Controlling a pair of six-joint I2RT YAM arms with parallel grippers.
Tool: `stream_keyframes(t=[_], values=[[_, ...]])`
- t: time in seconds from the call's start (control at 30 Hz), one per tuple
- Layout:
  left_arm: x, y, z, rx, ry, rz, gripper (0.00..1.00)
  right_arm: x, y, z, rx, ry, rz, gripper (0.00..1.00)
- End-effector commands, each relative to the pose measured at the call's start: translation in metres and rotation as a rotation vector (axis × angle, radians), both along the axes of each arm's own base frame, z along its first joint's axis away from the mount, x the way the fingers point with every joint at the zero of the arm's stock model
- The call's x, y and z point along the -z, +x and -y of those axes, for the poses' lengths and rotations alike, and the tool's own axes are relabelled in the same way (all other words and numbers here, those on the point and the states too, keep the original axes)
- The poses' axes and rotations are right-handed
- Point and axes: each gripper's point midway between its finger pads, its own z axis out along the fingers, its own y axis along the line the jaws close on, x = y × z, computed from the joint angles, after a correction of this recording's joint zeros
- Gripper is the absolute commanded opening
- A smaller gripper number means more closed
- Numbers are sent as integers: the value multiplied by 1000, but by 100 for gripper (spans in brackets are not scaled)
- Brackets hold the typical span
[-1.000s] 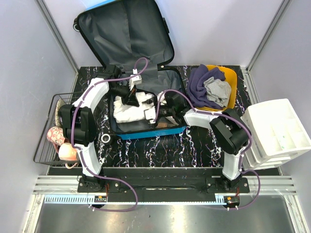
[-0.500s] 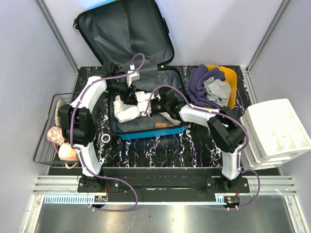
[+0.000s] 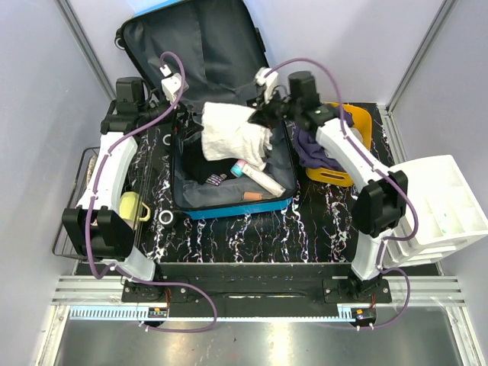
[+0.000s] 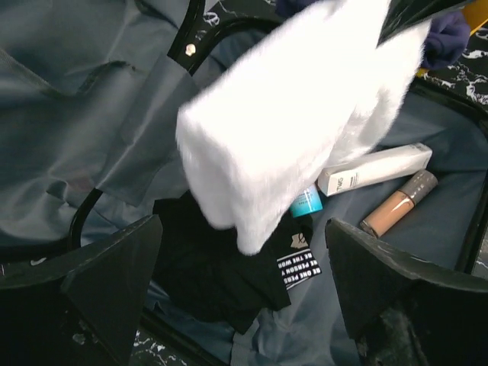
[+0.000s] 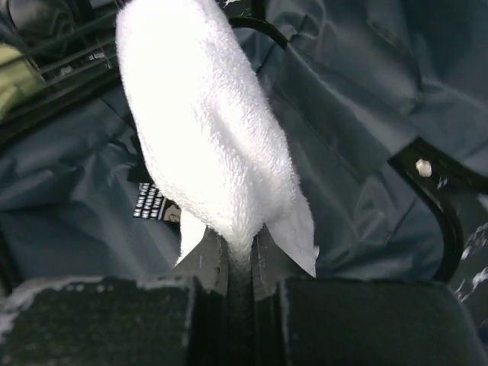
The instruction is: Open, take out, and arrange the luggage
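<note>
The blue luggage [image 3: 229, 207] lies open mid-table, its grey-lined lid [image 3: 191, 53] leaning on the back wall. My right gripper [image 3: 263, 120] [image 5: 242, 252] is shut on a white towel [image 3: 232, 133] [image 5: 202, 130] [image 4: 297, 114], which hangs lifted above the case. My left gripper [image 3: 156, 114] [image 4: 240, 229] stands open and empty at the case's back-left corner, apart from the towel. Left in the case are a black garment [image 3: 204, 169] [image 4: 213, 259], a white tube [image 3: 267, 181] [image 4: 374, 168], a teal-capped item [image 3: 239, 168] and a tan bottle [image 3: 252, 196] [image 4: 396, 206].
An orange bin [image 3: 358, 133] holding purple and grey clothes [image 3: 316, 149] sits right of the case. A white compartment organiser [image 3: 431, 206] stands at the far right. A wire basket [image 3: 84, 206] with a yellow-green item [image 3: 131, 206] is on the left. A small ring [image 3: 165, 218] lies beside the case.
My left gripper raised the towel out of the case, and my right gripper then closed on it in the air. My left gripper let go, opened and drew back to the left.
</note>
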Motion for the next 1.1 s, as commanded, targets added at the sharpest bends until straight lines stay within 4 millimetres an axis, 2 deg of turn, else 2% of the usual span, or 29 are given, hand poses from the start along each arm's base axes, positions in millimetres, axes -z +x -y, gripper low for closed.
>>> stream_keyframes(t=[0.0,0.03,0.1,0.13,0.2,0.23,0.27,0.37,0.4,0.5,0.53,0.57,0.63,0.73,0.8,0.83,0.9,0.93,0.97,1.0,1.03,1.07], values=[[-6,6,4,-21,-48,19,93,-51,-34,33,95,228,-387,0],[-7,5,5,-16,-54,20,94,-45,-27,52,151,249,-439,0],[-5,0,7,-9,-61,13,94,-48,-29,73,226,309,-527,0],[-5,0,8,-6,-67,17,94,-35,-24,92,282,315,-565,0],[-1,-2,8,-1,-72,10,94,-37,-22,116,353,333,-563,0],[-1,-3,10,4,-77,9,94,-29,-21,126,390,334,-580,0],[-1,-3,10,5,-79,6,94,-31,-14,147,447,360,-583,0],[2,-4,12,12,-91,-11,94,-35,-6,181,537,374,-566,0],[1,-4,13,17,-91,-10,94,-35,-5,189,554,361,-550,0],[2,-4,16,24,-89,-7,94,-57,-6,204,531,334,-467,0],[3,-4,16,24,-86,-6,94,-69,-8,204,509,334,-432,0],[2,-4,17,27,-86,-5,94,-71,-14,204,479,301,-408,0],[4,-5,18,33,-83,-5,94,-91,-27,201,415,280,-342,0],[5,-8,22,43,-81,-6,94,-106,-39,203,378,238,-255,0],[6,-10,25,53,-78,-3,94,-107,-40,208,398,216,-235,0],[6,-10,25,53,-74,2,94,-106,-34,227,442,202,-214,0],[5,-13,28,63,-74,5,94,-98,-25,244,485,184,-220,0],[4,-13,29,65,-73,7,94,-101,-21,259,501,164,-190,0],[4,-13,29,65,-73,7,94,-84,-15,268,519,133,-230,0],[4,-13,30,67,-71,4,94,-78,-11,276,530,106,-235,0],[4,-14,31,73,-66,6,94,-73,-10,292,544,59,-221,0],[4,-13,31,74,-64,5,94,-56,1,303,564,26,-247,0]])
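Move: The yellow bin, where the white towel in the right fingers is being taken, lies about 24 cm to that hand's right, some 2 cm farther out and 20 cm below; the grey cloth in the bin is about at the same spot. The open luggage's base is centred roughly 12 cm left, 5 cm back and 24 cm down, with its white box about 3 cm left and 10 cm back. From the left hand, the bin is about 52 cm right, 4 cm out and 23 cm down. The white towel, still pinched in the shut right fingers, is carried about 26 cm to the right from over the luggage to the yellow bin's right side, nearly level for most of the way, then rising some 8 cm, while the wrist turns roughly 30 degrees clockwise. The empty left hand stays wide open and eases a few centimetres down and right over the luggage. ##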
